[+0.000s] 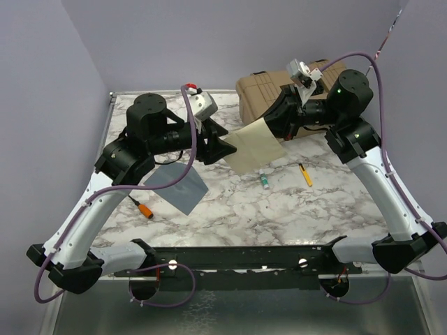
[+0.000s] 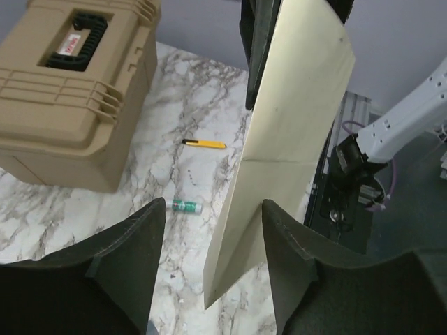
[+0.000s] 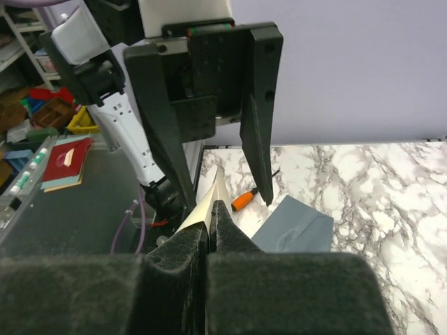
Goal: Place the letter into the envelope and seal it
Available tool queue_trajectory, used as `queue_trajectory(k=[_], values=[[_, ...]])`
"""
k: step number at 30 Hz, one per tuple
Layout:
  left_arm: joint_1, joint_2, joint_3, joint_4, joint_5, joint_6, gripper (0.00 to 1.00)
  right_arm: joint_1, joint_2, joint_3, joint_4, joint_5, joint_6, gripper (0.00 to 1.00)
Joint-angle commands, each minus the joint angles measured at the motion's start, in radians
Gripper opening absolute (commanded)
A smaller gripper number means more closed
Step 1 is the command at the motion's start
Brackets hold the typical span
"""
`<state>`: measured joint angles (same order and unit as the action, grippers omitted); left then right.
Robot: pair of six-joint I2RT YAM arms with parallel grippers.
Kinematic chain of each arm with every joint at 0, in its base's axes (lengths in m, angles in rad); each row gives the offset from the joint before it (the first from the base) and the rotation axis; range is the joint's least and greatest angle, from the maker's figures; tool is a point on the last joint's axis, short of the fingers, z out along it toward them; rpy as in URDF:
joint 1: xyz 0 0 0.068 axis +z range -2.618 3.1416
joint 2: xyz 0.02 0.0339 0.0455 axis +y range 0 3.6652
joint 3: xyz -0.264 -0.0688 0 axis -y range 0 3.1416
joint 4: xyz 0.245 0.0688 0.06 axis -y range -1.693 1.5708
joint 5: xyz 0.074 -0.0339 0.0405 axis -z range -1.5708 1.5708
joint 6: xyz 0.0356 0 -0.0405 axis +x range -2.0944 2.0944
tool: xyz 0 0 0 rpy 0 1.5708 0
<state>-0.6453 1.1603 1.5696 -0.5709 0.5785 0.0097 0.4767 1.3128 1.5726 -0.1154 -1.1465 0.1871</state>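
Note:
The cream letter (image 1: 255,145) hangs in the air over the table's middle, pinched at its upper right edge by my right gripper (image 1: 271,125). In the right wrist view that gripper (image 3: 210,211) is shut on the letter (image 3: 218,187). My left gripper (image 1: 222,148) reaches the sheet's left end. In the left wrist view the left gripper (image 2: 214,206) stands open around the letter's (image 2: 293,125) lower edge, the sheet close to the right finger (image 2: 293,258) with a wide gap to the other. The slate-grey envelope (image 1: 178,185) lies flat below the left arm and shows in the right wrist view too as the envelope (image 3: 293,229).
A tan hard case (image 1: 276,89) stands at the back right. On the marble lie a yellow pen-like tool (image 1: 305,174), a small green tube (image 1: 265,181) and an orange-handled tool (image 1: 144,208). A black rail (image 1: 244,257) runs along the near edge.

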Motion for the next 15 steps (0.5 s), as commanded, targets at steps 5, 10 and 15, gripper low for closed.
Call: queue_trajectory(k=[5, 10, 15], values=[[-0.001, 0.018, -0.019, -0.041, 0.186, 0.061, 0.35, -0.003, -0.003, 0.003, -0.021, -0.117, 0.004, 0.0], [-0.001, 0.015, -0.027, -0.041, 0.201, 0.104, 0.11, -0.004, 0.0, 0.002, -0.065, -0.107, -0.029, 0.0], [-0.001, -0.02, -0.065, -0.038, 0.216, 0.182, 0.0, -0.004, -0.002, 0.017, -0.137, -0.098, -0.102, 0.0]])
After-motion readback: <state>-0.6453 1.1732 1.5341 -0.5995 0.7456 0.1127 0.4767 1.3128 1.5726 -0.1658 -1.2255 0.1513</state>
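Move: The letter hangs between my hands. My right hand pinches its right end, with the letter's middle roughly 6 cm to that hand's left and 3 cm below. From my left hand, whose open fingers stand around its free end, the middle is about 7 cm to the right, nearly level in height and depth. Far below my left hand, some 40 cm down, lie the envelope, 15 cm left and 10 cm ahead, and the glue stick, 18 cm right and 12 cm ahead. I shut my left fingers fully and pinch the free end of the letter while easing that hand back and down, about 2 cm each, and turning it some 10 degrees clockwise. My right hand keeps its pinch on the other end and follows back by a centimetre or so, sinking slightly near the end. ##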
